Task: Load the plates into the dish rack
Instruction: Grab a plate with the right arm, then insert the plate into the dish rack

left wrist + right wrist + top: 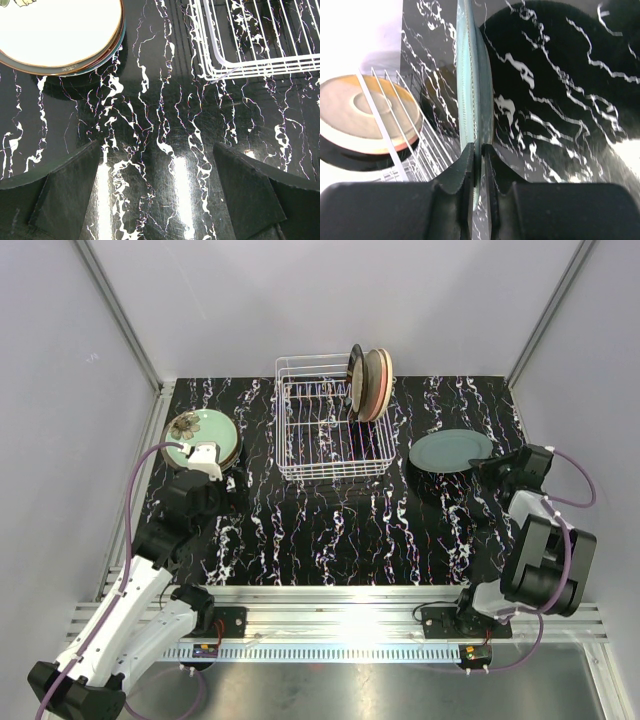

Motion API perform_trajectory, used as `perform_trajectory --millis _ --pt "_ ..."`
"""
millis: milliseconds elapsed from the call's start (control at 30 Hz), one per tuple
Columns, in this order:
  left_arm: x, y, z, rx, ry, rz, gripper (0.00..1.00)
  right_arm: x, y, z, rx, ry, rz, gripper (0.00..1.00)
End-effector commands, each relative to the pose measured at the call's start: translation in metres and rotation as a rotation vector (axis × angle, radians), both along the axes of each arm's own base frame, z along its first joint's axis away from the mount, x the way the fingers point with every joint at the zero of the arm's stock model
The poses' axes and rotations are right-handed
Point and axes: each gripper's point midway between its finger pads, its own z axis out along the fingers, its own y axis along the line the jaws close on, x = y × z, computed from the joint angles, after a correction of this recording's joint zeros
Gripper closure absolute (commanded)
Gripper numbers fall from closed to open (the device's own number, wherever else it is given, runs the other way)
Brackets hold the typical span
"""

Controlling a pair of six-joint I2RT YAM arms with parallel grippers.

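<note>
My right gripper (487,466) (479,155) is shut on the rim of a grey-green plate (450,451) (472,85), held just above the table to the right of the white wire dish rack (333,430) (400,135). Four or five plates (371,383) (362,117) stand on edge at the rack's back right corner. At the left a stack of plates (203,435) (55,32) lies flat, a mint-green floral one on top. My left gripper (212,485) (167,192) hovers open just in front of that stack, with bare table between its fingers.
The black marbled table (330,530) is walled by grey panels at the back and sides. A metal rail (340,605) with both arm bases runs along the near edge. The rack's near left corner (220,67) sits close to the right of the left gripper.
</note>
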Motion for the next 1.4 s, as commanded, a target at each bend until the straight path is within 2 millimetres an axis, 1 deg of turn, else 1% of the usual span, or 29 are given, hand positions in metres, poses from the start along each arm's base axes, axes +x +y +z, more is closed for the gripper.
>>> perform_trajectory --millis 0,67,100,167,200,233,267,333,367,433,467,533,567,600,633,667,733,767,833,867,900,933,1000,1033,1133,1167,1233,1333,1367 --pt "0.006 0.0 0.028 -0.024 -0.08 0.002 0.01 0.004 0.01 0.059 -0.036 -0.151 0.059 1.0" --pt "0.006 0.0 0.028 -0.026 -0.082 0.004 0.01 -0.001 0.013 0.061 -0.035 -0.147 0.069 1.0" --pt "0.005 -0.001 0.029 -0.027 -0.083 0.001 0.01 -0.003 0.014 0.07 -0.047 -0.166 0.074 1.0" --pt "0.005 -0.001 0.028 -0.029 -0.082 0.001 0.01 -0.009 0.015 0.074 -0.064 -0.155 0.077 1.0" --pt "0.005 -0.001 0.029 -0.031 -0.084 -0.001 0.01 -0.012 0.014 0.087 -0.086 -0.18 0.074 1.0" --pt "0.005 -0.001 0.029 -0.032 -0.084 -0.002 0.01 -0.016 0.015 0.088 -0.092 -0.165 0.071 1.0" --pt "0.005 -0.001 0.029 -0.034 -0.085 -0.003 0.01 -0.018 0.013 0.104 -0.127 -0.198 0.067 1.0" --pt "0.004 -0.002 0.03 -0.039 -0.088 -0.008 0.01 -0.024 0.013 0.109 -0.138 -0.184 0.064 1.0" --pt "0.004 -0.003 0.03 -0.041 -0.088 -0.012 0.01 -0.024 0.013 0.122 -0.151 -0.209 0.064 1.0" --pt "0.004 -0.004 0.031 -0.042 -0.089 -0.014 0.01 -0.025 0.015 0.132 -0.15 -0.214 0.071 1.0" --pt "0.004 -0.004 0.03 -0.041 -0.086 -0.015 0.01 -0.024 0.015 0.146 -0.162 -0.241 0.075 1.0" --pt "0.003 -0.004 0.031 -0.045 -0.091 -0.015 0.01 -0.027 0.016 0.155 -0.173 -0.247 0.079 1.0" --pt "0.003 -0.004 0.031 -0.045 -0.091 -0.015 0.01 -0.027 0.016 0.169 -0.192 -0.269 0.084 1.0" --pt "0.003 -0.003 0.031 -0.045 -0.091 -0.015 0.01 -0.028 0.017 0.174 -0.2 -0.276 0.089 1.0" --pt "0.003 -0.004 0.032 -0.046 -0.094 -0.015 0.01 -0.03 0.02 0.177 -0.195 -0.275 0.104 1.0" --pt "0.003 -0.004 0.033 -0.049 -0.096 -0.017 0.01 -0.029 0.021 0.19 -0.212 -0.3 0.118 1.0" --pt "0.003 -0.005 0.032 -0.049 -0.094 -0.02 0.01 -0.029 0.028 0.202 -0.22 -0.327 0.154 1.0" --pt "0.003 -0.005 0.032 -0.052 -0.095 -0.022 0.01 -0.028 0.029 0.216 -0.233 -0.356 0.16 1.0" --pt "0.003 -0.005 0.032 -0.053 -0.095 -0.024 0.01 -0.026 0.037 0.231 -0.259 -0.384 0.187 1.0" --pt "0.003 -0.006 0.032 -0.052 -0.095 -0.026 0.01 -0.022 0.039 0.249 -0.284 -0.411 0.199 1.0" --pt "0.002 -0.006 0.032 -0.053 -0.093 -0.025 0.01 -0.021 0.044 0.254 -0.295 -0.404 0.214 1.0" --pt "0.002 -0.006 0.032 -0.054 -0.093 -0.026 0.01 -0.017 0.054 0.271 -0.33 -0.434 0.241 1.0" --pt "0.003 -0.006 0.032 -0.054 -0.094 -0.026 0.01 -0.012 0.067 0.285 -0.347 -0.453 0.274 1.0" --pt "0.003 -0.006 0.032 -0.055 -0.094 -0.028 0.01 -0.007 0.081 0.3 -0.359 -0.481 0.313 1.0" --pt "0.002 -0.006 0.033 -0.055 -0.096 -0.026 0.01 0.0 0.101 0.314 -0.374 -0.5 0.364 1.0" --pt "0.002 -0.005 0.032 -0.054 -0.096 -0.024 0.01 0.005 0.114 0.323 -0.377 -0.52 0.395 1.0" --pt "0.002 -0.005 0.033 -0.052 -0.097 -0.023 0.01 0.01 0.127 0.328 -0.398 -0.532 0.439 1.0" --pt "0.003 -0.005 0.032 -0.051 -0.095 -0.023 0.01 0.023 0.159 0.34 -0.428 -0.561 0.514 1.0" --pt "0.003 -0.005 0.032 -0.052 -0.095 -0.024 0.01 0.024 0.175 0.342 -0.425 -0.573 0.552 1.0"
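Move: The right hand already pinches the grey-green plate by its edge, the plate's middle some 7 cm left, 3 cm ahead and slightly below. The rack slot it is bound for is about 31 cm left and 17 cm ahead, roughly level; the plates already racked stand about 25 cm left and 18 cm ahead. From the idle left hand that slot is some 28 cm ahead, 24 cm right and 9 cm lower. Still pinching the plate, the right hand rises nearly 30 cm, later swinging 15 cm left, the rack's side. ##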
